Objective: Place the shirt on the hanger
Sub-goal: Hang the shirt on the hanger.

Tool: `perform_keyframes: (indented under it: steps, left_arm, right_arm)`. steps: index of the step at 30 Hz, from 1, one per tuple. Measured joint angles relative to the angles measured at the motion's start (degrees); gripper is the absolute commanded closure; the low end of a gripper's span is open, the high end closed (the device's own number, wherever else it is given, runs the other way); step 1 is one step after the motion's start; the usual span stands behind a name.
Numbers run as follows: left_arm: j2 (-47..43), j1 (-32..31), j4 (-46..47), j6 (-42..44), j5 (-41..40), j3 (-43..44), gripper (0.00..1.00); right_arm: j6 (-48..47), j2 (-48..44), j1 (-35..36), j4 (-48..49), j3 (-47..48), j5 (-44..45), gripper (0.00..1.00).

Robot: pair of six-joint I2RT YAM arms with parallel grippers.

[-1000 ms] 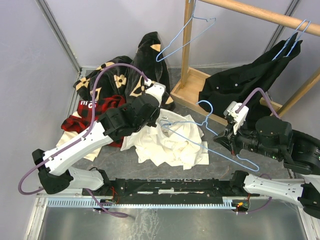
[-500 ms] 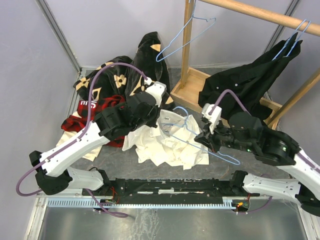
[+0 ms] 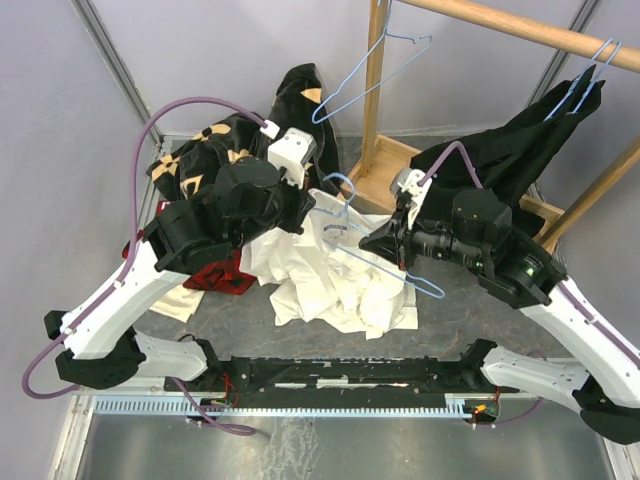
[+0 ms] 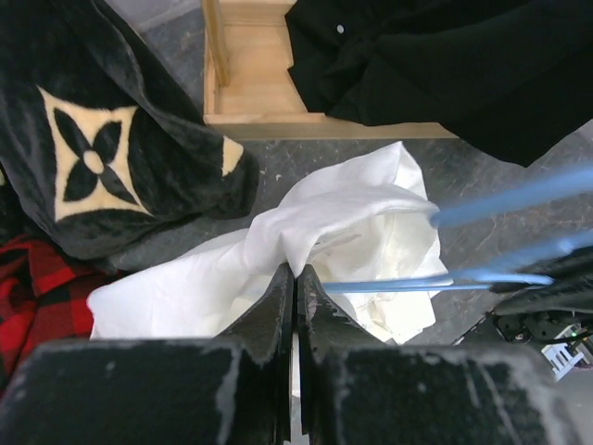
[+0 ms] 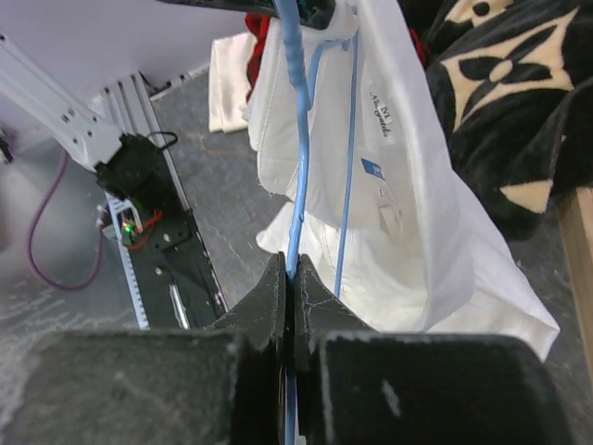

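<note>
The white shirt lies crumpled on the table, with one part pulled up into a peak. My left gripper is shut on that peak; in the left wrist view its tips pinch a fold of the shirt. The light-blue hanger slants from its hook near the lifted cloth down to the right. My right gripper is shut on one of its wires. In the right wrist view the hanger runs up from the tips beside the hanging shirt.
A black garment with tan flowers and a red plaid shirt lie at the back left. A wooden rack stands behind, carrying a spare blue hanger and a black garment.
My left gripper has risen and drawn back, lifting the shirt into a peak. My right gripper has carried the hanger left, so its hook now sits beside the lifted cloth.
</note>
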Motion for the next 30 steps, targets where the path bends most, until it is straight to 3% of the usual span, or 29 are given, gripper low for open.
perform_keyframes:
  steps: [9,17,25,30]
  left_arm:
    - [4.8,0.0,-3.0,3.6,0.2,10.3,0.97]
    - [11.4,0.0,-4.1,5.7,3.6,20.6,0.97]
    - [15.0,-1.1,-3.2,6.2,9.4,21.9,0.97]
    - [13.1,-1.5,-1.9,6.2,10.4,15.9,0.97]
  right_arm:
    - [11.4,3.3,-11.5,20.9,-6.8,-13.1,1.00]
    - [17.0,-1.0,-13.0,34.7,-13.9,-6.6,1.00]
    - [18.0,-8.4,-13.1,30.0,-14.5,4.9,1.00]
    - [14.7,-9.3,-13.1,21.1,-13.7,0.2,1.00]
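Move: The left fingers already pinch the white shirt's raised neck edge. The hanger's middle lies about 10 cm to the right, 4 cm back and slightly lower. The shirt's bulk lies some 20 cm below, about 6 cm right and 5 cm back. The right hand holds the hanger, with the pinched shirt opening roughly 9 cm left and 6 cm ahead, a little higher. The black garment is about 24 cm right and 15 cm ahead of the right hand, lower. Forward by about 6 cm and upward, its fingertips tilting up, the right hand feeds the hanger's end into the shirt opening, then swings right, turning clockwise, and eases down and back. The left hand raises the pinched edge, sweeps it about 7 cm right over the hanger with a slight clockwise turn, then sinks; both grips hold. ##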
